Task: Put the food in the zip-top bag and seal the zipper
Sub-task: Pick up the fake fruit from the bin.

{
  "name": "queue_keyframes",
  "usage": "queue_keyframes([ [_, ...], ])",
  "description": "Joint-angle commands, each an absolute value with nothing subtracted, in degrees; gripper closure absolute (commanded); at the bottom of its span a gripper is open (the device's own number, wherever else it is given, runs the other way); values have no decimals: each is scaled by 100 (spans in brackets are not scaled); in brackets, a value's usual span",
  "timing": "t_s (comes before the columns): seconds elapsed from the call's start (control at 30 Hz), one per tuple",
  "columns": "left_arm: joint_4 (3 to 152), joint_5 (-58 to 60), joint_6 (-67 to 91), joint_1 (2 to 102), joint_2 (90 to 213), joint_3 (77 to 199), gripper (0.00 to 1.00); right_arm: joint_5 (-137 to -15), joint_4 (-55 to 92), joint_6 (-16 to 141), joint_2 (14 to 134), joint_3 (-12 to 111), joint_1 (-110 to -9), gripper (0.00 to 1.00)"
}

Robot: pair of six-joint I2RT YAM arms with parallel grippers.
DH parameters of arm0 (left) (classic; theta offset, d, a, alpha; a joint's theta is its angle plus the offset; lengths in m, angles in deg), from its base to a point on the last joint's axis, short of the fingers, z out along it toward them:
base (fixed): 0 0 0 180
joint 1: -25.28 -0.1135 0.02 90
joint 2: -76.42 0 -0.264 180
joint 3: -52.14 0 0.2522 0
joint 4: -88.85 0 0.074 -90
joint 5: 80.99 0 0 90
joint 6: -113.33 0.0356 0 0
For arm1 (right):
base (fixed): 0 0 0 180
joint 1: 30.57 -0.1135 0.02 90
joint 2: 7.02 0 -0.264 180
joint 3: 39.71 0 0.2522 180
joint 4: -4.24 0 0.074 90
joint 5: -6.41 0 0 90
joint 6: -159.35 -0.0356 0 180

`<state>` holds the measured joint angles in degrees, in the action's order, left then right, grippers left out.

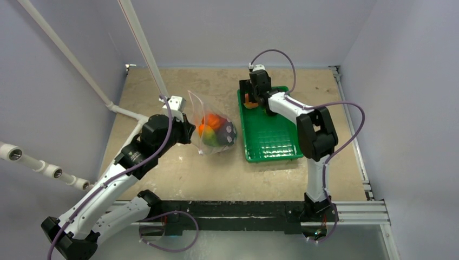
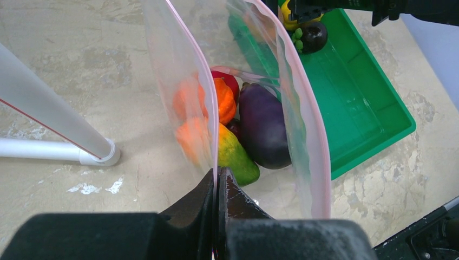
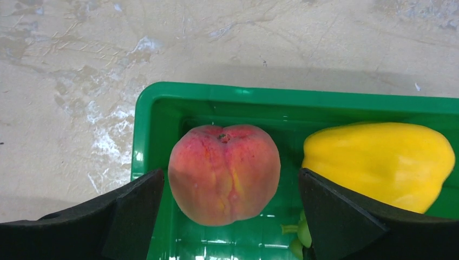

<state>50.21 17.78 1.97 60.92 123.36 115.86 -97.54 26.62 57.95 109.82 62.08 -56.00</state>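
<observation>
The clear zip-top bag stands open in the middle of the table, and my left gripper is shut on its near rim. The pinkish zipper runs round the open mouth. Inside lie food pieces: a purple eggplant, an orange piece, a green-yellow mango and something red. My right gripper stands open at the far end of the green tray, one finger on each side of a peach, with a gap on both sides. A yellow pepper lies beside it.
In the tray also lies a dark round fruit. White pipes slant over the table's left side, and one foot stands close to the bag. Walls enclose the table on three sides.
</observation>
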Motion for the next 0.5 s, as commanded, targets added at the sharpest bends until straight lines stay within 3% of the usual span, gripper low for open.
queue_keyframes([
  [0.0,5128,1797,321,6072,12357,11574,100,-9679,2425,5775,11061,6578,-5550,5],
  [0.23,5128,1815,320,6077,12343,11565,100,-9636,2421,5699,11303,6671,-5508,15],
  [0.47,5142,1809,325,6071,12336,11565,100,-9717,2495,5654,11062,6561,-5501,43],
])
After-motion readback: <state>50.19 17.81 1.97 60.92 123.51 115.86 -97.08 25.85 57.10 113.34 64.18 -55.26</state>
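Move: The peach sits in the bin's far left corner, about 2 cm ahead of the open right fingers and 3 cm below, level sideways. From that hand the yellow pepper is roughly 9 cm right and 3 cm ahead; the small eggplant is some 7 cm right and 3 cm back. From the left hand, the peach lies about 22 cm ahead, 21 cm right and 17 cm below. The right hand eases about 1.5 cm down and 1 cm forward around the peach, its fingers closing onto both sides. ##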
